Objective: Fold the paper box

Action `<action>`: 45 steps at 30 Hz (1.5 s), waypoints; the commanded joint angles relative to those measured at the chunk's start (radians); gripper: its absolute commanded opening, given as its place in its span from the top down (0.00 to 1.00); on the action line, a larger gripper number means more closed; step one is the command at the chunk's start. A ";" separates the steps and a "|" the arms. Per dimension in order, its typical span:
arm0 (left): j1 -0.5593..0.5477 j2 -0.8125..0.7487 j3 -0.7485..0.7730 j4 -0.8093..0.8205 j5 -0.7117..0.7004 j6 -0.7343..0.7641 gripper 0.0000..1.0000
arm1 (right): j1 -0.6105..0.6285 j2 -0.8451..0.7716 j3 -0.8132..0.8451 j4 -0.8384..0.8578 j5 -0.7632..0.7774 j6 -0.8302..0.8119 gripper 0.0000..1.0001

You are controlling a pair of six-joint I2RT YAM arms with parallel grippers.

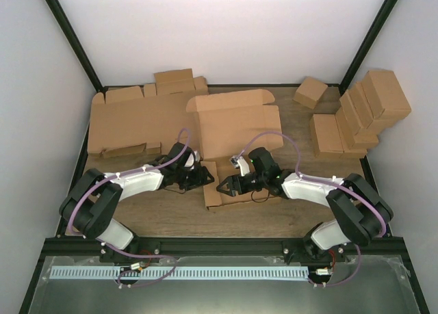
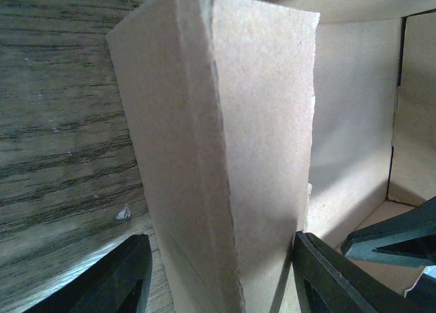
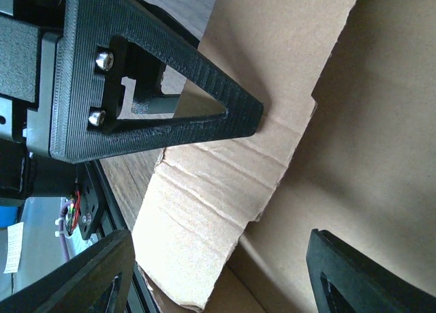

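The paper box (image 1: 236, 128) lies half-formed at mid-table, its lid flap (image 1: 229, 100) raised at the back. A front side flap (image 1: 212, 184) reaches toward the arms. My left gripper (image 1: 204, 177) stands open astride an upright doubled flap (image 2: 225, 142). Its right finger (image 2: 327, 279) rests against the cardboard and its left finger (image 2: 122, 279) is apart from it. My right gripper (image 1: 226, 186) is open just to the right, its fingers wide over a creased flap (image 3: 204, 211), gripping nothing. A finger of the left gripper (image 3: 170, 101) shows in the right wrist view.
A pile of flat cardboard blanks (image 1: 130, 122) lies at the back left. Several ready-made brown boxes (image 1: 359, 115) are stacked at the back right, with one loose box (image 1: 310, 92) beside them. The black frame rail (image 1: 226, 245) runs along the near edge.
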 commanded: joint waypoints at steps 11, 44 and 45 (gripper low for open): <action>-0.003 -0.007 0.015 -0.015 -0.018 0.013 0.42 | 0.011 -0.003 -0.018 0.021 -0.016 0.000 0.29; -0.003 -0.023 0.012 -0.020 -0.033 0.015 0.45 | 0.043 0.184 0.058 0.103 -0.006 0.077 0.63; -0.003 -0.019 0.013 -0.020 -0.031 0.014 0.46 | 0.055 0.202 0.072 0.103 -0.001 0.077 0.65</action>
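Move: The inward-folded side flap on the box's left wall lies about 3 cm left of my right hand, 1 cm ahead and 4 cm below. The box's near wall is centred some 4 cm back, 8 cm to the right and 5 cm below that same hand. The box floor's middle lies 2 cm ahead, 8 cm right and 8 cm down. My left fingers already straddle this wall, with the flap's middle 1 cm back and 1 cm right of that hand. I hover with my right hand beside the flap's inner edge, easing barely half a centimetre back and down, then up again. Then I drop it quickly, about 4 cm into the box by the near end of the flap, rolling some 5 to 10 degrees and closing the fingers from wide to roughly a third open. My left hand stays put, its parted fingers still astride the side wall. ##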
